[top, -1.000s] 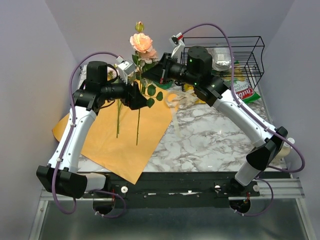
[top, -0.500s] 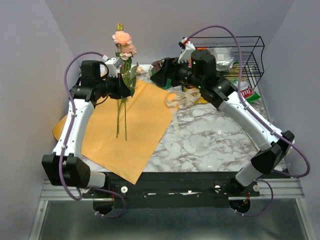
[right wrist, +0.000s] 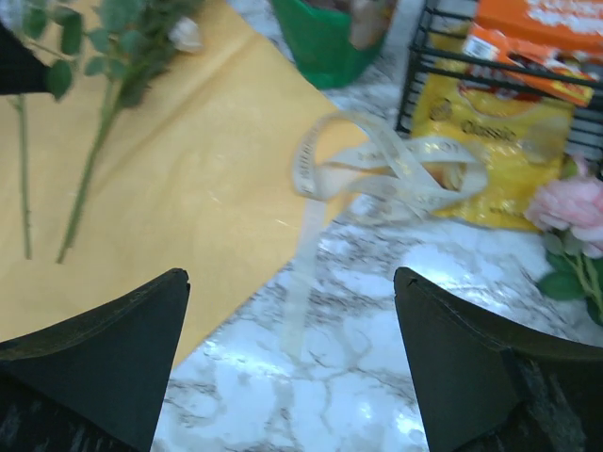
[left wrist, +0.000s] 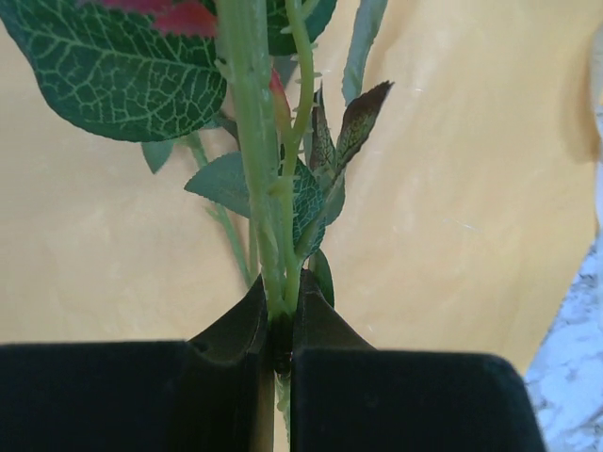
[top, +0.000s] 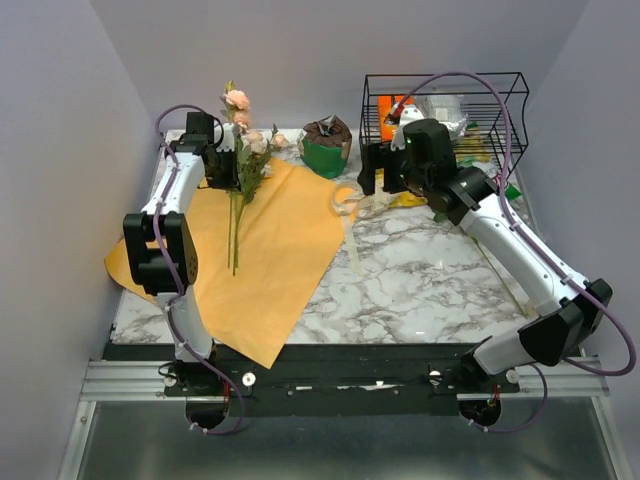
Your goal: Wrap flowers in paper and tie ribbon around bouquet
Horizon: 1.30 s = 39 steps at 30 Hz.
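My left gripper [top: 226,160] is shut on the green stems of the flowers [top: 240,120] at the table's far left. It holds them upright above the orange paper [top: 270,250], pink heads up and stem ends hanging down. In the left wrist view the stems [left wrist: 254,188] are pinched between the black fingers [left wrist: 320,330] of the left gripper [left wrist: 281,306]. My right gripper [top: 372,172] stands open and empty, above the marble beside the cream ribbon [top: 350,205]. In the right wrist view the right gripper [right wrist: 290,278] faces the looped ribbon [right wrist: 377,165], with the paper [right wrist: 188,188] and flowers [right wrist: 94,141] to the left.
A black wire basket [top: 445,105] with snack packets stands at the back right. A yellow packet [right wrist: 499,141] lies in front of it, and a single pink rose [right wrist: 575,207] lies beside it. A green pot [top: 326,150] stands behind the paper's far corner.
My left gripper shut on the stems and carried the flowers left and back. My right gripper let go of them, opened wide and drew away to the right.
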Each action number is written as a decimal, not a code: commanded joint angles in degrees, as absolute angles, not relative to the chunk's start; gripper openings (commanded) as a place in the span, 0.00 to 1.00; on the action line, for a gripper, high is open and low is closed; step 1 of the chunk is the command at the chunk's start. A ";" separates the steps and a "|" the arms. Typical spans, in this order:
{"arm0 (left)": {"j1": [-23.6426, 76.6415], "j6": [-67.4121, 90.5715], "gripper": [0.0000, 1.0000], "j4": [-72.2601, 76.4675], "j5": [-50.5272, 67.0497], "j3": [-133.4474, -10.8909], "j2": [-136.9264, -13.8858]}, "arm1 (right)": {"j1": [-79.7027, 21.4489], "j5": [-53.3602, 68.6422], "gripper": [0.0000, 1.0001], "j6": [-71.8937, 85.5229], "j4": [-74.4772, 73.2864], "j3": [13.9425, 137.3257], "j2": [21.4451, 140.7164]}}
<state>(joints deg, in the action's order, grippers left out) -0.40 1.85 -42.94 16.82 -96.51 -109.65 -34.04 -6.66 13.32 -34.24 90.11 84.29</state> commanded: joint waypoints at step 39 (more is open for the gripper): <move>-0.97 -7.12 0.99 -45.79 18.72 -88.59 -87.72 | 1.58 -19.60 0.10 -8.27 -37.88 71.46 107.76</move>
<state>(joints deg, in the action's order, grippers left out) -0.91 -5.80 -44.18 16.49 -88.79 -90.39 1.19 -19.88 -8.45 -36.38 70.54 108.03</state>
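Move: The peach roses in the left hand are meant for the laid flowers on the paper, whose stems lie nearly straight below that hand, about 11 cm down; their blooms are some 11 cm ahead and 5 cm right, the green pot 10 cm ahead and 20 cm right. From the open right hand, the remaining rose's stem lies about 30 cm right, 1 cm back and 28 cm down. At similar depth, the ribbon is 9 cm ahead, and the yellow bag 13 cm ahead and 11 cm right. Sweeping right and then ever more steeply down, about 30 cm each way, the right hand leaves the ribbon for the remaining rose, tipping its fingers down and turning clockwise, and finally closes them around the stem by the leaves. The left hand meanwhile sinks a few centimetres, opens wide to let go of the peach roses over the laid flowers, then rises clear about 12 cm while drawing back. ##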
